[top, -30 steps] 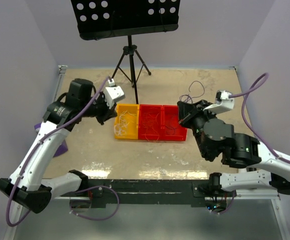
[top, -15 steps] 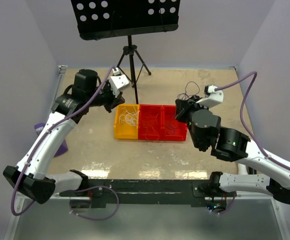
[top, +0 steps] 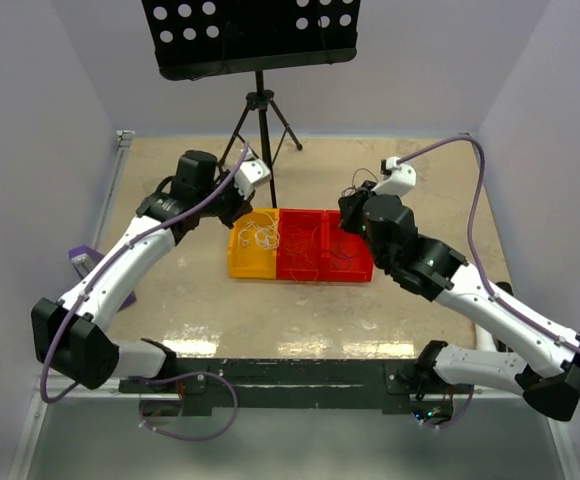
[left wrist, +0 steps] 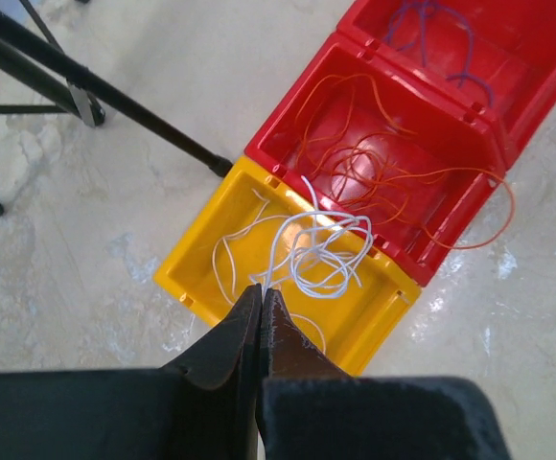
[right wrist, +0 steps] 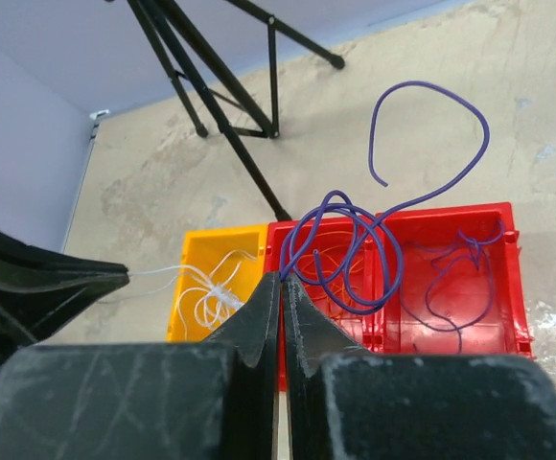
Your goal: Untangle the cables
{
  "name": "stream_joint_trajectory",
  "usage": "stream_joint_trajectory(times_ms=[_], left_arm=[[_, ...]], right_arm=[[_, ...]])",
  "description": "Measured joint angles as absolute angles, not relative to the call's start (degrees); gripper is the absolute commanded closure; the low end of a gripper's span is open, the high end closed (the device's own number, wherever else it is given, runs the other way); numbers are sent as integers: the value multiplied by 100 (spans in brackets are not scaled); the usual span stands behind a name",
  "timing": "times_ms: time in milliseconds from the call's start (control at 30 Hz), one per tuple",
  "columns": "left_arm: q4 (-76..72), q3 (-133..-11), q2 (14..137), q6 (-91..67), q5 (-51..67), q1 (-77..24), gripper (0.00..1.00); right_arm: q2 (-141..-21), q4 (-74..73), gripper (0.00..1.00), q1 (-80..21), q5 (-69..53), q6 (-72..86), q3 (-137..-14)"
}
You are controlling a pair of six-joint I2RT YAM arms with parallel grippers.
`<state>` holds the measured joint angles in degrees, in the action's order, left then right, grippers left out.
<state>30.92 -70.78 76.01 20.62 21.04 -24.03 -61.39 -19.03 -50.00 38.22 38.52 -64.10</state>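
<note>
My left gripper [left wrist: 261, 288] is shut on one end of a white cable [left wrist: 321, 245], whose tangle hangs over the yellow bin [left wrist: 192, 278]. My right gripper [right wrist: 283, 279] is shut on a purple cable [right wrist: 355, 251] that loops up over the two red bins [right wrist: 508, 287]. Thin orange cables [left wrist: 383, 168] lie in the middle red bin, one draping over its wall. More purple cable [right wrist: 451, 287] lies in the end red bin. In the top view the left gripper [top: 234, 205] is at the yellow bin's far left and the right gripper [top: 349, 211] at the red bins' far right.
A black tripod [top: 260, 120] carrying a perforated black plate [top: 250, 35] stands just behind the bins, one leg close to the yellow bin [top: 250, 264]. A purple object [top: 82, 258] lies at the table's left edge. Lilac walls close the sides and back.
Both arms have reached farther back over the table. The left gripper moved right toward the yellow bin with the white cable; the right gripper moved left and back with the purple cable.
</note>
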Motion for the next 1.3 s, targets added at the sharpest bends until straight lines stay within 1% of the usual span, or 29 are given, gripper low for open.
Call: stream_joint_trajectory(times_ms=[300,500,533,567,633,733,800,867,933,967,1000,1033,1100,1133,1200,1233,1300], left_arm=[[2915,-6873,8646,2036,1308,-2408,100],[2792,-6501,8683,2025,1129,-2447,100],[2770,-6451,8683,2023,1114,-2462,98],[2744,-6399,8683,2018,1098,-2480,91],[2740,-6329,8683,2005,1085,-2502,81],[2794,-6305,8683,1992,1096,-2541,68],[2812,-6307,8661,1964,1129,-2554,62],[2893,-6320,8589,1931,1177,-2558,60],[3017,-6370,8466,1905,1229,-2558,55],[3109,-6436,8390,1896,1271,-2558,49],[3186,-6523,8311,1879,1328,-2558,47],[3249,-6628,8235,1859,1378,-2558,41],[3319,-6794,8088,1835,1479,-2558,38],[3365,-6877,8001,1809,1527,-2558,31],[3483,-7022,7835,1776,1614,-2558,26],[3557,-7100,7769,1756,1649,-2558,18],[3684,-7264,7677,1743,1717,-2558,14]], right_arm=[[-6737,-1656,100,-3782,2217,3865,-6355],[-6945,-1505,100,-3138,1363,3898,-6114],[-6963,-1461,100,-3057,1238,3900,-6053],[-6978,-1420,100,-2978,1125,3903,-5986],[-7002,-1332,100,-2860,917,3913,-5830],[-7013,-1236,100,-2757,701,3962,-5529],[-7011,-1194,100,-2744,615,3988,-5360],[-7004,-1146,100,-2742,523,4010,-5168],[-6967,-1066,100,-2742,432,4040,-4939],[-6945,-1048,100,-2742,370,4056,-4834],[-6936,-1044,100,-2742,342,4077,-4764],[-6936,-1026,100,-2742,322,4093,-4689],[-6936,-978,100,-2742,292,4115,-4576],[-6936,-956,100,-2742,272,4128,-4541],[-6936,-891,100,-2742,198,4145,-4491],[-6936,-858,97,-2742,183,4156,-4469],[-6936,-827,91,-2742,165,4167,-4442]])
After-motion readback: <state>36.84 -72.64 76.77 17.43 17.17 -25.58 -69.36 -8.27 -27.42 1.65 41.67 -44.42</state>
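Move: The left hand, holding the white cable, has the yellow bin about 3 cm ahead, 3 cm right and 20 cm below; the middle red bin sits 12 cm right of that, the stand leg's foot 10 cm beyond and 4 cm right of it. The right hand, holding the blue cable, has the right red bin some 8 cm ahead, 4 cm right and 29 cm below, with the middle red bin 12 cm left of that. Left dips 12 cm, releases white cable, rises; right lowers blue cable some 17 cm into right red bin. ##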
